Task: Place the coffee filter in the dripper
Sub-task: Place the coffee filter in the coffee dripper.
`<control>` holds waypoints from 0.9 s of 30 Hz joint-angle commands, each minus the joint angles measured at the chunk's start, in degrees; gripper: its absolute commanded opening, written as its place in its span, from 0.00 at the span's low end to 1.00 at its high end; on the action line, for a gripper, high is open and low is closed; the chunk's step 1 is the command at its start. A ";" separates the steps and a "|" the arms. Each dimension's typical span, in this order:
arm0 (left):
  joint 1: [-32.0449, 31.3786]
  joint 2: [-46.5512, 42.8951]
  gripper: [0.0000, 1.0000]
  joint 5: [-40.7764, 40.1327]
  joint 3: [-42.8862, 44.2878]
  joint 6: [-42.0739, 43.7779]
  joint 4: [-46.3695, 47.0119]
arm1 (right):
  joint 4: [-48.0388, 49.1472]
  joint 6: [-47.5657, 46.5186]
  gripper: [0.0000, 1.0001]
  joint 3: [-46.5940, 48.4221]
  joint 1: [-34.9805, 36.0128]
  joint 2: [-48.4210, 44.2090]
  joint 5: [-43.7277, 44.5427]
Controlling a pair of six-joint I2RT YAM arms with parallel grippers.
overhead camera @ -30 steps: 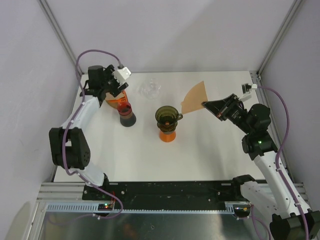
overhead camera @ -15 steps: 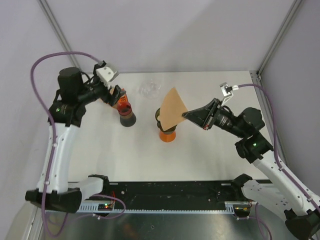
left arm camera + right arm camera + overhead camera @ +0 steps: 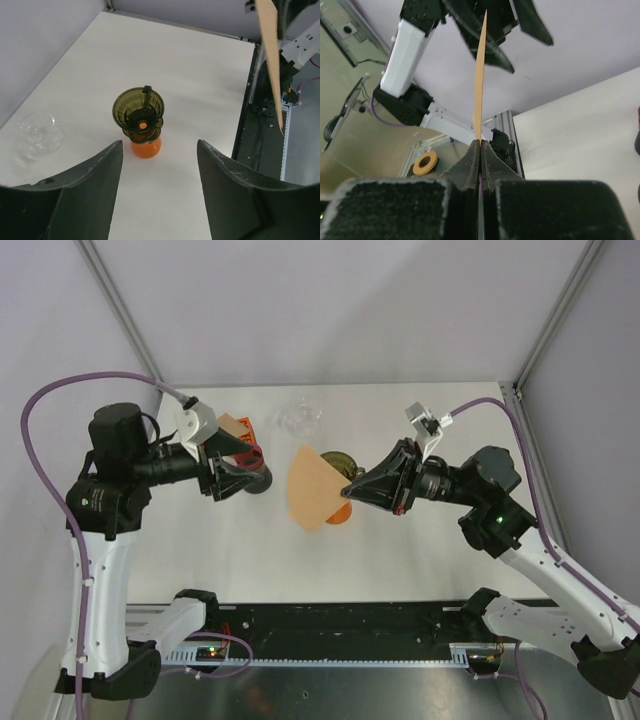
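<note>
A brown paper coffee filter (image 3: 312,488) hangs in the air, pinched at its right corner by my right gripper (image 3: 350,490), which is shut on it. The right wrist view shows it edge-on as a thin tan strip (image 3: 480,75) rising from the closed fingertips (image 3: 480,142). The dripper, olive-green on an orange base (image 3: 140,112), stands mid-table; from above the filter covers most of it, leaving part of the rim (image 3: 340,461). My left gripper (image 3: 240,468) points right toward the filter, open and holding nothing (image 3: 159,145). The filter's edge (image 3: 272,65) shows at the upper right of the left wrist view.
A clear glass cup (image 3: 298,418) sits at the back of the table, also seen in the left wrist view (image 3: 39,134). A dark pot with a red part (image 3: 258,478) stands under the left gripper. The black front rail (image 3: 260,125) borders the table.
The right gripper carried the filter left, from the back right to over the dripper. The left arm swung from the back-left corner to point toward the middle, its jaws narrowing slightly.
</note>
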 commanded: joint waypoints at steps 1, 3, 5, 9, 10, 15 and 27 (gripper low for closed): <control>-0.60 -0.43 0.66 2.63 4.23 9.79 -5.99 | -3.33 4.33 0.00 4.76 0.27 1.74 6.85; -0.66 -1.23 0.65 -0.07 4.90 17.82 -7.73 | -3.34 7.08 0.00 4.91 0.16 2.41 7.69; -0.68 -2.64 0.65 -2.74 4.96 25.83 -8.18 | -3.74 8.23 0.00 4.94 0.12 2.89 8.08; -0.70 -8.29 0.65 -2.90 1.33 51.42 -8.26 | -4.05 10.22 0.00 4.94 0.14 3.24 9.43; -0.69 -10.16 0.65 -1.51 -0.15 57.42 -8.12 | -3.92 10.95 0.00 4.97 0.17 3.30 9.71; -0.64 -22.87 0.66 4.27 -12.88 85.07 -1.46 | -2.86 13.54 0.00 5.00 1.61 3.68 12.12; -0.67 -26.74 0.69 8.38 -25.64 113.08 8.75 | 4.46 19.13 0.00 5.01 7.64 7.81 14.61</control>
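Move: The coffee filter, already pinched in the right gripper, has its middle about 11 cm to the right of the empty left gripper, some 5 cm back and roughly at its height; it juts about 5 cm to the left from the right fingers. The dripper stands on the carafe some 8 cm ahead of the left hand, 14 cm right and 23 cm below; the red-topped canister lies about 16 cm ahead of that hand, 7 cm left and 34 cm down. Roll the open left gripper about 95 degrees around its own pointing direction, its top side swinging back towards the base, fingers still aimed right; draw it back roughly 8 cm as it rolls, then ease forward a couple. With the right, keep the filter pinched, go 3 cm forward, then about 4 cm left towards the left gripper's side, rolling some 25 degrees, forward side down. ##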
